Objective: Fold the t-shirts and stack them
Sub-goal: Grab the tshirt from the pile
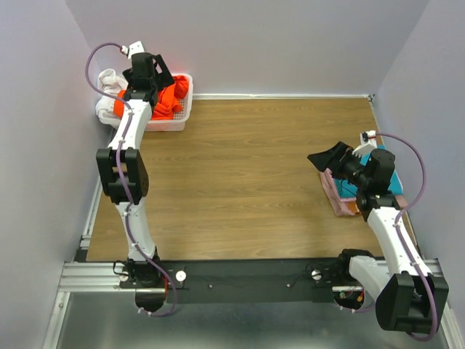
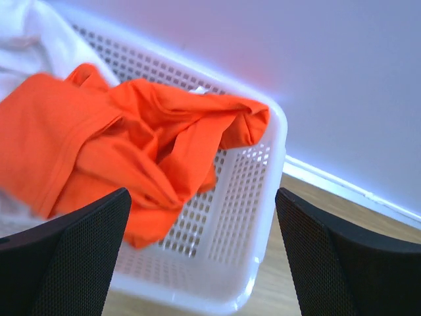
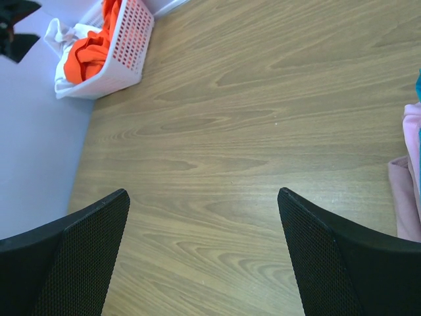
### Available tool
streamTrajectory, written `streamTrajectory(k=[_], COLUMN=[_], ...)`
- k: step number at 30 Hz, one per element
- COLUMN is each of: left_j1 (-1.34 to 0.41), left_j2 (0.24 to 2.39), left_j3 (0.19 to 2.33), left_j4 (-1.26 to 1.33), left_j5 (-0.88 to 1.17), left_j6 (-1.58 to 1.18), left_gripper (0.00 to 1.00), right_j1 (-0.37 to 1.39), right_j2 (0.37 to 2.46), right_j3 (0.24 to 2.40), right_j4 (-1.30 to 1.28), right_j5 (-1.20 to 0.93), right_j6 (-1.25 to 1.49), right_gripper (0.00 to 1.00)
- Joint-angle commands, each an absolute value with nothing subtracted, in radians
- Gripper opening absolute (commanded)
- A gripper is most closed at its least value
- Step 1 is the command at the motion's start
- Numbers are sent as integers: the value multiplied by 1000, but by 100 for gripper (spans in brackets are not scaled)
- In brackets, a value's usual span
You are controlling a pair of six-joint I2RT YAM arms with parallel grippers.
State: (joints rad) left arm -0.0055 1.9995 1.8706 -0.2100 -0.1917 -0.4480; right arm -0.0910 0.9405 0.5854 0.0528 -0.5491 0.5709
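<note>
A crumpled bright orange t-shirt (image 2: 131, 145) lies heaped in a white perforated basket (image 2: 263, 217) at the table's far left corner. My left gripper (image 2: 202, 197) hovers above the basket, open, nothing between its fingers. From above, the left gripper (image 1: 151, 89) covers part of the orange t-shirt (image 1: 173, 98). At the right edge sits a folded stack with a teal t-shirt (image 1: 396, 180) above a pink one (image 1: 340, 198). My right gripper (image 1: 330, 156) stands open over bare wood beside that stack, holding nothing.
White cloth (image 2: 26, 39) fills the basket's left end beside the orange shirt. The basket (image 3: 125, 39) sits tight against the left and back walls. In the right wrist view the pink folded cloth (image 3: 408, 191) borders the wooden tabletop (image 3: 217, 131).
</note>
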Motion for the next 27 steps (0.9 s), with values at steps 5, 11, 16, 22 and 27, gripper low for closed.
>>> streamTrajectory(k=[5,11,16,22,27], left_j1=[21,23,23,29,31], left_j2=[2381,2465,2584,2629,2677], left_j3=[2335,2336,2436,2493,2540], left_j4=[-388,-272,-281,-264,-264], left_j5=[-78,-55,-68,-119,-144], left_j6=[-241,-210,-209,-238,-207], left_gripper=[98,98,99,99,98], right_j1=[-95,-95,-95,-95,-95], right_j2=[936,943,939,930,914], right_j3=[595,592,584,575,571], right_j4=[60,60,60,60,60], right_j5=[-551,-543,-529,-514,-505], right_j6=[519,511,508,502,500], right_gripper=[100,100,100,100,100])
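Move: The orange shirt I'm going for lies in the white basket about 11 cm ahead of my left hand, 2 cm to its left and roughly 20 cm below. The basket's middle is about 10 cm ahead and 5 cm left, and the white shirt lies some 12 cm ahead and 18 cm left. From my right hand, the orange shirt is about 40 cm ahead, 56 cm to the left and 14 cm lower. I carry my left hand forward over the basket first, then sink it steeply towards the right-hand part of the orange shirt, easing off near the end: about 15 cm down and 10 cm forward in all. On the way the wrist turns some 15 degrees, tips dipping and swinging clockwise, left side rising. The fingers stay wide open around nothing; I see no touch on the cloth yet. ##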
